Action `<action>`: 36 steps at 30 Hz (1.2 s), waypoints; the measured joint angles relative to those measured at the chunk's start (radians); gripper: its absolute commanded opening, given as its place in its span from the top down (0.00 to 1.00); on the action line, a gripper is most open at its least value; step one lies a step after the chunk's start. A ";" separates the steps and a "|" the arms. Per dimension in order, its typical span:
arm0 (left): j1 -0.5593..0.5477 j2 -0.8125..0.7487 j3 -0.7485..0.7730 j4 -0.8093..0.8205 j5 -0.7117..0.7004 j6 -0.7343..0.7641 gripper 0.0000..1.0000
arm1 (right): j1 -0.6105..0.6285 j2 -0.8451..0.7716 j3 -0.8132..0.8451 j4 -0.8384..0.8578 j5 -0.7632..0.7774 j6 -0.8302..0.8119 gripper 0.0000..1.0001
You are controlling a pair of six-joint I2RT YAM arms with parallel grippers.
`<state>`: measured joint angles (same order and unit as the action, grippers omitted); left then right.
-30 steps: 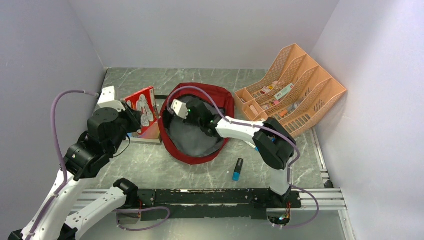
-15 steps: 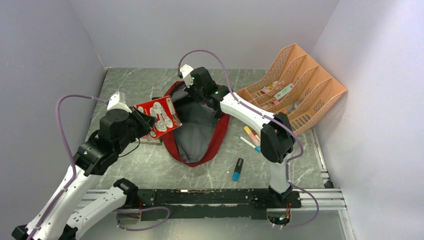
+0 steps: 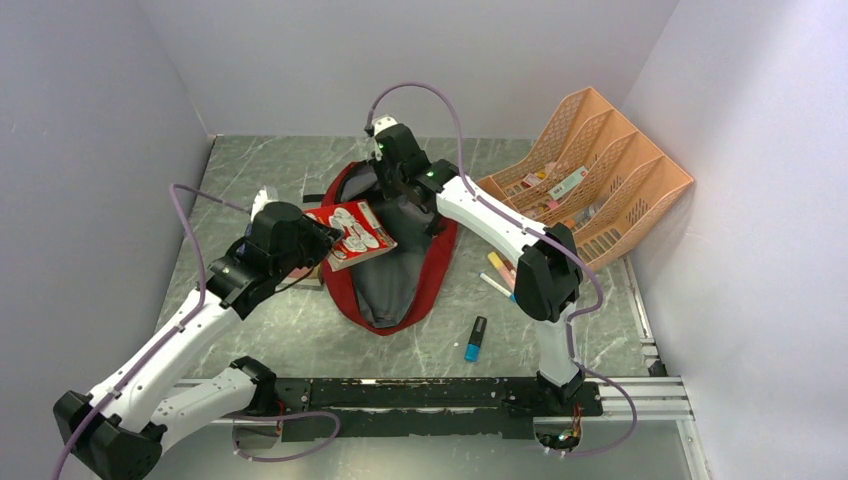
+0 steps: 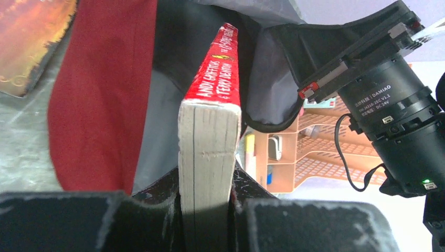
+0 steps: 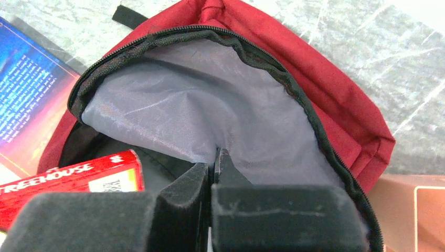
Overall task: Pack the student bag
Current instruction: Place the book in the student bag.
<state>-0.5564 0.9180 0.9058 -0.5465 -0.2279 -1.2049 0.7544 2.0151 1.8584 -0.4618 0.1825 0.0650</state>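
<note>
The student bag (image 3: 402, 316), dark red with grey lining, lies open in the middle of the table. My left gripper (image 3: 316, 242) is shut on a thick red book (image 3: 354, 232), held tilted over the bag's left rim. In the left wrist view the book (image 4: 212, 126) stands edge-up between the jaws of that gripper (image 4: 207, 184), pointing into the bag (image 4: 99, 94). My right gripper (image 3: 392, 196) is at the bag's far rim. Its jaws (image 5: 216, 157) are shut, pinching the grey lining (image 5: 210, 115) and holding the mouth up. The book's corner (image 5: 68, 181) shows inside the opening.
A peach mesh organiser (image 3: 580, 180) with small items stands at the back right. Yellow and pink markers (image 3: 500, 270) and a blue-capped marker (image 3: 475, 338) lie right of the bag. Another book (image 5: 26, 100) lies flat left of the bag. Walls close in on three sides.
The left arm carried the red book right and down, over the bag. The right gripper rose at the bag's far rim, pulling the mouth up.
</note>
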 measured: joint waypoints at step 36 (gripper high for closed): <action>0.058 0.581 0.068 0.694 -0.064 0.051 0.95 | -0.019 -0.055 0.060 -0.169 -0.035 0.237 1.00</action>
<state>-0.4988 1.4990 0.9733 0.1471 -0.2920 -1.1538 0.7357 1.9598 1.9186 -0.6312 0.1474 0.3023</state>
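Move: The left hand already grips the red book; the student bag's middle lies about 6 cm ahead of that hand, 13 cm to its right and 17 cm below. The raised flap is roughly 15 cm ahead and 11 cm right of it, some 4 cm lower; the blue book lies about 5 cm ahead, 11 cm left and 20 cm down. From the right hand, which pinches that flap, the bag's middle is about 10 cm back, straight below sideways, 13 cm lower. Still pinching the flap's grey lining, the right hand holds it up, lifting it about 2 cm, then easing back about 2 cm. The left hand keeps its grip and drives the red book under the flap: forward, right and down at first, then mostly forward, some 15 cm in all, rising slightly at the end as the fingers tip up 10 degrees. ##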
